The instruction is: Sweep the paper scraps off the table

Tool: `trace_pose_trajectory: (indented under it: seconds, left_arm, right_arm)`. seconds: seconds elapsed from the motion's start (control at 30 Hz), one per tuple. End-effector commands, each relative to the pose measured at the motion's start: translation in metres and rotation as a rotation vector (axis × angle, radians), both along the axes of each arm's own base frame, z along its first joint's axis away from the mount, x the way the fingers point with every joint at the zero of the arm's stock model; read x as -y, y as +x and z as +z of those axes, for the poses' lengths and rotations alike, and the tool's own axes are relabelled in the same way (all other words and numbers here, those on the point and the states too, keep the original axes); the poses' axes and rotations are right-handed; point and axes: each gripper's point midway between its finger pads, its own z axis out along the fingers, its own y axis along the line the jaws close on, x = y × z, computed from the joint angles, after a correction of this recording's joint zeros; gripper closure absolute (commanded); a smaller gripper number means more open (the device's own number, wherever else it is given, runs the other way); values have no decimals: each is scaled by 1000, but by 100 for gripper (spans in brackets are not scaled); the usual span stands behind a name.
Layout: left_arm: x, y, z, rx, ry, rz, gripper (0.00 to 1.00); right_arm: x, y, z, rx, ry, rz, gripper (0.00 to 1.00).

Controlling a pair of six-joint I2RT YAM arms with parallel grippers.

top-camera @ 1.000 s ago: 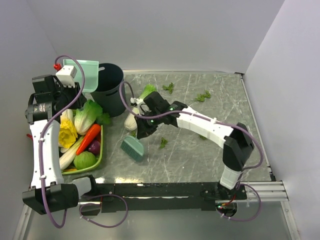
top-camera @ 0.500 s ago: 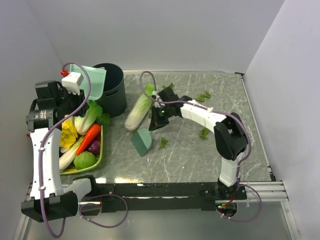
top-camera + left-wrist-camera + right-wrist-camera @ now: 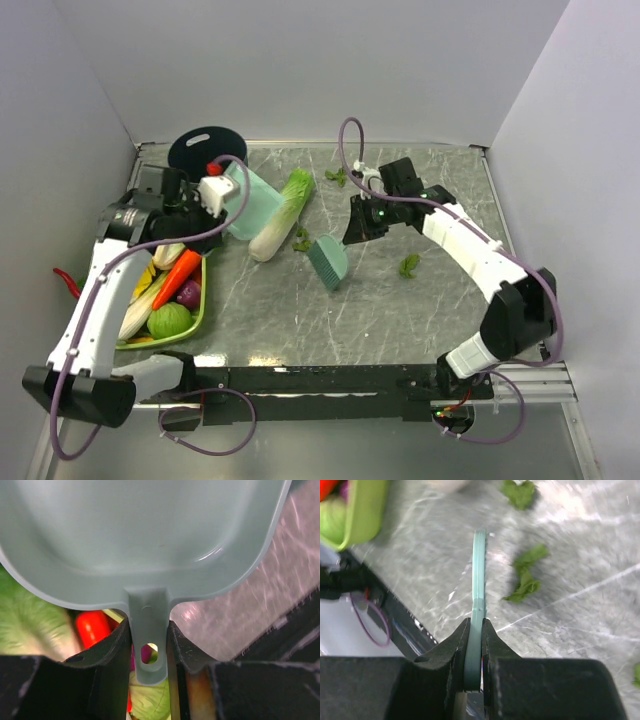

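Several dark-green paper scraps lie on the grey marble table (image 3: 400, 320): one (image 3: 409, 265) right of centre, one (image 3: 336, 176) at the back, one (image 3: 301, 240) beside the cabbage. My right gripper (image 3: 357, 228) (image 3: 475, 630) is shut on the thin handle of the teal brush (image 3: 328, 260) (image 3: 479, 570), whose head hangs over the table's middle. In the right wrist view, scraps (image 3: 525, 575) (image 3: 519, 491) lie just right of the brush. My left gripper (image 3: 222, 195) (image 3: 149, 630) is shut on the handle of the teal dustpan (image 3: 247, 203) (image 3: 145, 530), left of the cabbage.
A long pale-green cabbage (image 3: 282, 213) lies on the table between dustpan and brush. A black bin (image 3: 205, 150) stands at the back left. The lime-green tray (image 3: 195, 310) with a carrot (image 3: 178, 275) and other vegetables sits at the left edge.
My left arm has brought the dustpan down from over the bin to beside the cabbage. My right arm has swung the brush rightward and back, away from the cabbage.
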Motion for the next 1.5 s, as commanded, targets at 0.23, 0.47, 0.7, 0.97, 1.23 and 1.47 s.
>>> trace_pose_trajectory:
  seconds: [0.23,0.47,0.7,0.97,1.23,1.47]
  left_arm:
    - [8,-84,-73,-231,240,-495,99]
    - [34,-101,-115,-338,292,-546,98]
    - [44,-98,-161,-406,419,-506,99]
    - [41,-80,-187,-352,451,-385,68]
    - [41,-79,-206,-318,432,-366,30]
    - [26,-89,-210,-288,401,-328,24]
  right_arm:
    - [37,30,78,460,-185,79,100]
    - [47,87,93,1063,-432,352,100]
    - [17,105,65,1183,-449,660,100]
    - [-12,125,38,1316,-463,896,100]
    - [-26,131,30,1307,-455,998,100]
    - [-27,115,33,1272,-399,975,100]
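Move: The bare table spot for the left hand's dustpan lies about 6 cm back, 13 cm right and 24 cm below; the vegetable basket is level with that hand, 18 cm left. The right hand's brush goes for the far scrap, some 22 cm straight ahead and 17 cm below; the cabbage lies 14 cm ahead and 15 cm left, the near scrap 8 cm ahead and 10 cm left. Left lowers the dustpan about 22 cm and back, releasing it; right swings brush forward towards the far scrap. ##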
